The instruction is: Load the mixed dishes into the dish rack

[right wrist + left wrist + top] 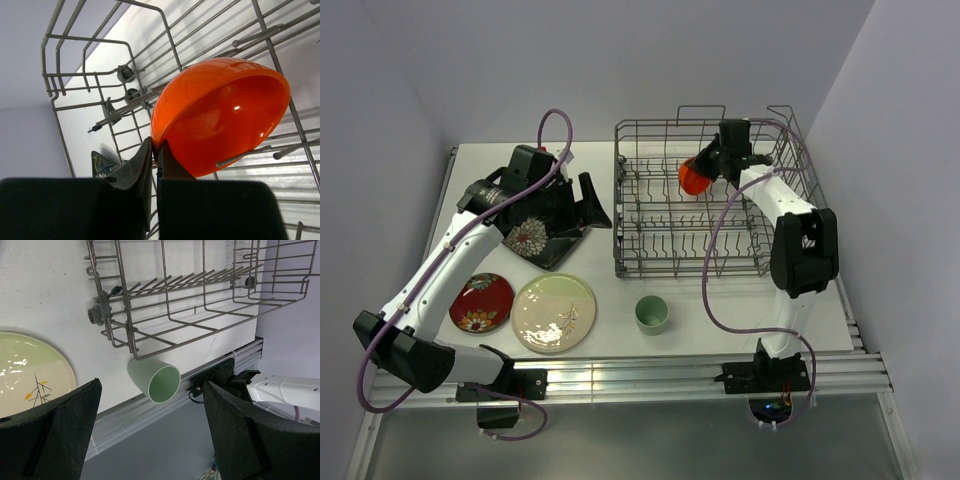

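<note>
The grey wire dish rack (645, 235) stands at the back right of the table. Inside its far part my right gripper (707, 166) is shut on the rim of the small orange bowl (692, 179), which is tilted on its side among the tines. In the right wrist view the fingers pinch the bowl (225, 115) at its lower left edge, gripper (158, 150). My left gripper (588, 205) hangs open and holds nothing, above the black square floral plate (535, 240). The red flowered plate (482, 302), cream leaf plate (555, 313) and pale green cup (651, 314) rest on the table.
In the left wrist view the cup (155, 380) sits between the wide-apart fingers (55, 435), below the rack's corner (130, 340), with the cream plate (25, 370) at left. An aluminium rail (650, 378) runs along the near edge. Walls close in at left, back and right.
</note>
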You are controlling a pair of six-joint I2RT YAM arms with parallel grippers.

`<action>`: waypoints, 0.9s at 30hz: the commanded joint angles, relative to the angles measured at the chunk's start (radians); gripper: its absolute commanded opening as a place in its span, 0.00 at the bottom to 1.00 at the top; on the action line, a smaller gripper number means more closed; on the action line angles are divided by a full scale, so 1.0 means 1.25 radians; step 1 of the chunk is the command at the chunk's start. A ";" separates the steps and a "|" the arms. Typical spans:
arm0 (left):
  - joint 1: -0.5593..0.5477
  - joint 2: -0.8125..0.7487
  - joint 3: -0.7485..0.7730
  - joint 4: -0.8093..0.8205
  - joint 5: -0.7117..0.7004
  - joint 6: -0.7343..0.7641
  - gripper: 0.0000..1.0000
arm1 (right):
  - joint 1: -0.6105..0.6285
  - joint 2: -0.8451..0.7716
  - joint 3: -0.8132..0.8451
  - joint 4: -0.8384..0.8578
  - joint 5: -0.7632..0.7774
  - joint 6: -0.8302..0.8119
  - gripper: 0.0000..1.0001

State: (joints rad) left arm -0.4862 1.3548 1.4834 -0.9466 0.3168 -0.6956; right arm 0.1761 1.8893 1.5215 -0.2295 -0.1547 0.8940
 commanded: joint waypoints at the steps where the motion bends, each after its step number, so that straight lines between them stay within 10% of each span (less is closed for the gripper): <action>1: -0.004 -0.001 0.011 0.026 0.012 0.014 0.89 | -0.001 -0.088 0.102 0.034 -0.041 0.017 0.00; 15: -0.004 -0.001 -0.002 0.031 0.021 0.018 0.88 | -0.024 -0.137 0.098 0.142 -0.255 0.015 0.00; 22: -0.004 -0.010 -0.009 0.031 0.020 0.019 0.89 | -0.072 -0.030 0.182 0.272 -0.727 0.019 0.00; 27: -0.004 -0.009 -0.018 0.042 0.028 0.014 0.88 | -0.091 0.005 0.186 0.213 -0.836 -0.057 0.00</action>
State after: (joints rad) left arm -0.4862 1.3548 1.4685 -0.9352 0.3283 -0.6945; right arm 0.0761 1.8896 1.7252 0.0101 -0.9844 0.8845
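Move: The right hand holds the orange bowl by its rim, the bowl's middle some 4 cm left, 1 cm back and 1 cm down. The dish rack's middle is roughly 3 cm back, 3 cm right and 9 cm below; its left side is about 20 cm left, 3 cm back and 9 cm down. The green cup stands some 35 cm back, 13 cm left and 12 cm below. From the left hand the rack's middle lies about 24 cm ahead, 34 cm right, 19 cm below. Upwards, mostly: after a slow start the right hand lifts the pinched bowl about 16 cm out from among the rack's tines, drifting some 5 cm left and, later on, 4 cm back. The wrist tips the fingers up some 20 degrees, rolls with its left side rising and swings nearly 40 degrees counter-clockwise; the fingers stay shut on the rim. ##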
